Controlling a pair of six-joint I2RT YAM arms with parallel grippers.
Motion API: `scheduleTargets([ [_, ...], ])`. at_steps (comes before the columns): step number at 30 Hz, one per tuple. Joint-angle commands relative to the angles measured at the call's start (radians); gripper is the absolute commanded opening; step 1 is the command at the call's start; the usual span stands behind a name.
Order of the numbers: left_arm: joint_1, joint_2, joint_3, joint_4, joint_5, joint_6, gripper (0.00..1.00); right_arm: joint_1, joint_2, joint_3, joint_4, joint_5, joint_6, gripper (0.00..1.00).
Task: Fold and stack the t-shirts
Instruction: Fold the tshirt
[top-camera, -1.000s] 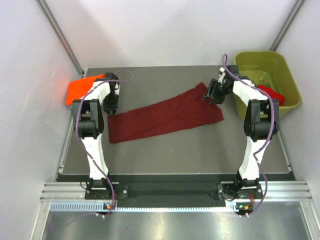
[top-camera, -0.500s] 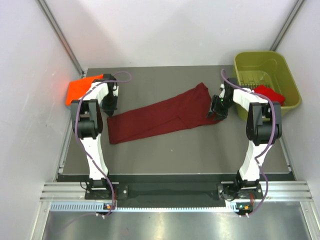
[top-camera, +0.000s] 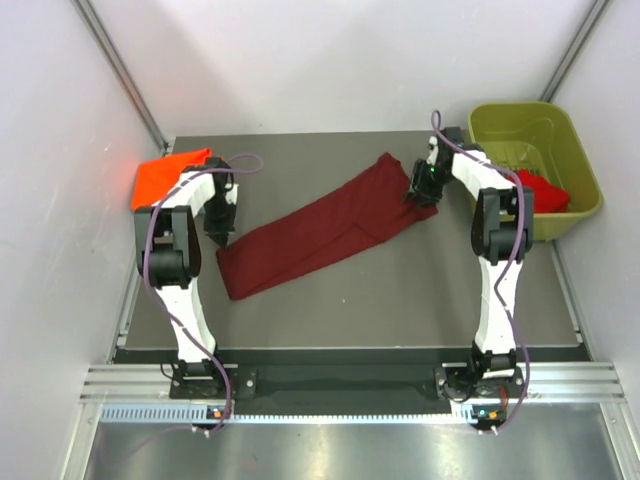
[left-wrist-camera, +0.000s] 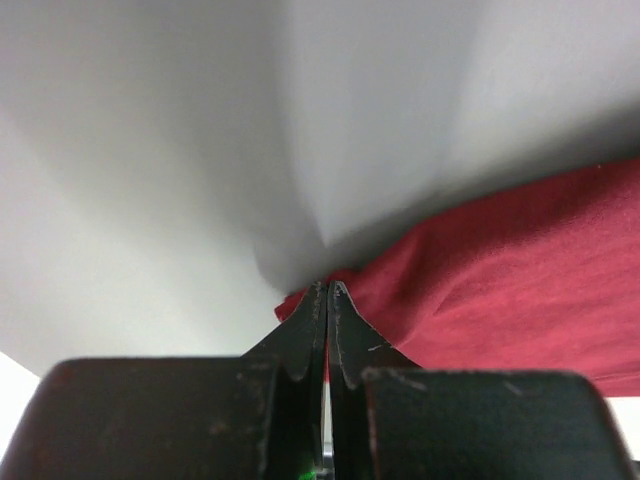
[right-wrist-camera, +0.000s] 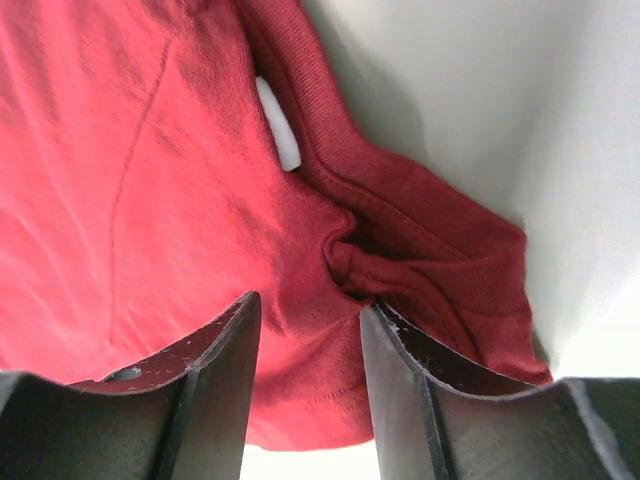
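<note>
A dark maroon t-shirt (top-camera: 320, 225) lies folded into a long strip, slanting across the table from near left to far right. My left gripper (top-camera: 221, 238) is at the strip's far-left corner, and in the left wrist view it (left-wrist-camera: 328, 288) is shut on that corner of the maroon cloth (left-wrist-camera: 500, 270). My right gripper (top-camera: 420, 188) stands over the far-right end. In the right wrist view it (right-wrist-camera: 310, 303) is open, its fingers straddling a bunched fold of the maroon cloth (right-wrist-camera: 150, 180). A bright orange t-shirt (top-camera: 160, 178) lies at the table's far left edge.
An olive-green bin (top-camera: 520, 110) stands off the far right of the table with a bright red t-shirt (top-camera: 543, 190) inside it. Grey walls close in the left, back and right sides.
My left gripper has shut on the shirt's corner. My right gripper dipped towards the shirt's near-right corner, then came back up to its far end. The strip now lies steeper and narrower at the right.
</note>
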Motion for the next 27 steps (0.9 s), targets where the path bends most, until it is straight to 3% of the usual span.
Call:
scheduleTargets([
  [1, 0.000, -0.093, -0.016, -0.016, -0.052, -0.007, 0.00, 0.043, 0.108, 0.157, 0.125, 0.015, -0.018, 0.45],
  [10, -0.005, -0.159, -0.036, -0.016, -0.065, -0.015, 0.00, 0.058, 0.265, 0.388, 0.180, 0.023, -0.019, 0.46],
  [14, -0.005, -0.163, -0.050, -0.008, -0.065, -0.016, 0.00, 0.055, 0.172, 0.409, 0.205, 0.024, -0.009, 0.49],
  [23, -0.045, -0.151, -0.015, 0.006, -0.037, -0.021, 0.00, -0.003, -0.108, 0.022, 0.188, -0.060, 0.094, 0.48],
  [27, -0.045, -0.151, -0.021, 0.006, -0.028, -0.024, 0.00, -0.006, -0.162, -0.037, 0.185, -0.060, 0.091, 0.48],
])
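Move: The t-shirt's right end lies right at the right hand's half-open fingertips, about 1 cm below, with its far corner some 10 cm ahead and 6 cm left. The green bin's middle is about 29 cm to that hand's right and 7 cm ahead. The left fingers already pinch the t-shirt's left corner, just under them; the orange stack sits roughly 15 cm ahead and 13 cm left of that hand. Half-open right fingers push the t-shirt's end forward about 10 cm, then back off, rising; left lifts its pinch. ##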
